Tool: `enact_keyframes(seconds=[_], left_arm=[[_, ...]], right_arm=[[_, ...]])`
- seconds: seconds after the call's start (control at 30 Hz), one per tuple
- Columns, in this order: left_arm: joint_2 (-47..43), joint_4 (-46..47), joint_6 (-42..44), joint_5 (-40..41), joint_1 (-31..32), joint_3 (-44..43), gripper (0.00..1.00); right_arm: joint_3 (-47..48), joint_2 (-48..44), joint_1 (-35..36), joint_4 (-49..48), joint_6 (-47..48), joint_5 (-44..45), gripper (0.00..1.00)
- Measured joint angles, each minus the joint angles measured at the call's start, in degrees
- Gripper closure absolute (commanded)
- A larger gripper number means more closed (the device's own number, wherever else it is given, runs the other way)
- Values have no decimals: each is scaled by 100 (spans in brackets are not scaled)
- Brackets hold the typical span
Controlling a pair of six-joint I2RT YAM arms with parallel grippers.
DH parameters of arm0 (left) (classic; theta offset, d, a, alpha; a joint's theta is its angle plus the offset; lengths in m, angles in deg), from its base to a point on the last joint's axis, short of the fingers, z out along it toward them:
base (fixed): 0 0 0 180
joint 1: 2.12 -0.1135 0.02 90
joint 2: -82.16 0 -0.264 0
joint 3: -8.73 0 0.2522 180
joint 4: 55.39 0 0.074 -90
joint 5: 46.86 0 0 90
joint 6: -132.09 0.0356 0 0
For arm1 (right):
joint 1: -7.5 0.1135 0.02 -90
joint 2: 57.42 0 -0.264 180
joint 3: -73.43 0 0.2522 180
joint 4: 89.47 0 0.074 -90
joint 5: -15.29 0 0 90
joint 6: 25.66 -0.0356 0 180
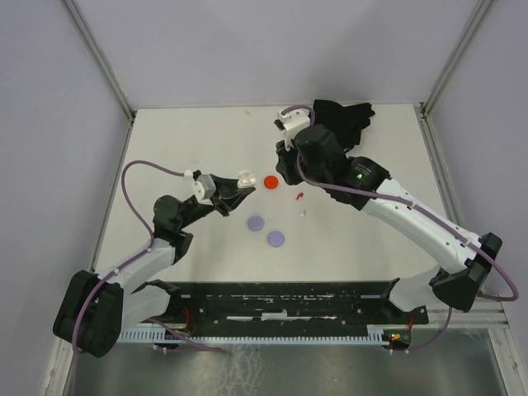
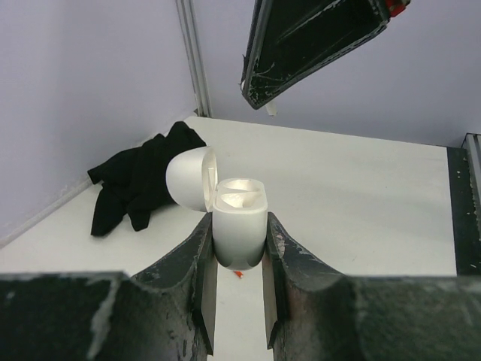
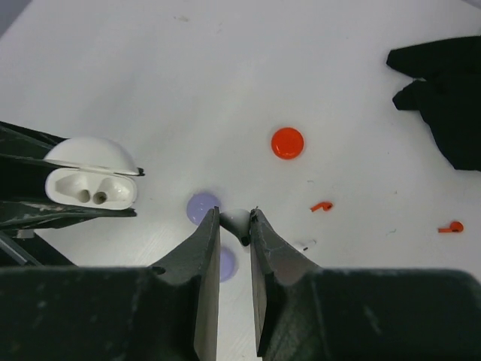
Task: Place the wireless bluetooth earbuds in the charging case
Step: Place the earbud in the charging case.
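Observation:
My left gripper (image 1: 233,192) (image 2: 239,239) is shut on the white charging case (image 1: 246,178) (image 2: 240,214), held upright above the table with its lid hinged open to the left. The right wrist view shows the case (image 3: 90,188) at the left with its two wells. My right gripper (image 1: 285,171) (image 3: 234,219) hangs above the table, shut on a white earbud (image 3: 237,222) pinched at its fingertips. A red earbud (image 1: 299,196) (image 3: 322,205) and a white earbud (image 1: 303,213) (image 3: 304,244) lie on the table. Another red earbud (image 3: 452,226) lies further right.
A red disc (image 1: 271,181) (image 3: 287,143) and two lavender discs (image 1: 255,223) (image 1: 275,238) lie mid-table. A black cloth (image 1: 342,115) (image 2: 139,184) (image 3: 443,75) is bunched at the far edge. Walls enclose the table on three sides.

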Motion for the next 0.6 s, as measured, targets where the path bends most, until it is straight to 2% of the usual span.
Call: enact_keyframes(seconds=[0.23, 0.6], left_arm=[[74, 138, 197, -61, 74, -129, 97], [127, 573, 214, 83, 245, -129, 97]], right_arm=[[-562, -592, 457, -1154, -210, -9, 82], [-1414, -750, 1078, -2699, -343, 227, 82]])
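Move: The open charging case, pinched in the left fingertips, is roughly 9 cm to the left of the right hand's held earbud and 3 cm nearer the base, about level with it. On the table some 29 cm below the right hand, the red disc is 12 cm ahead and 2 cm left, and the small red piece 7 cm ahead and 5 cm right. From the left hand, the case is right at the fingertips, about 1 cm right and 1 cm up. The right hand brings its pinched earbud in to the mouth of the case, going about 6 cm left with nearly 5 cm back and 4 cm up, the climb levelling off near the end. Its wrist rolls left side up by some 20 degrees and the fingers tip up a little. The left hand keeps hold of the case, raising it about 2.5 cm and tilting its fingertips upward slightly. ##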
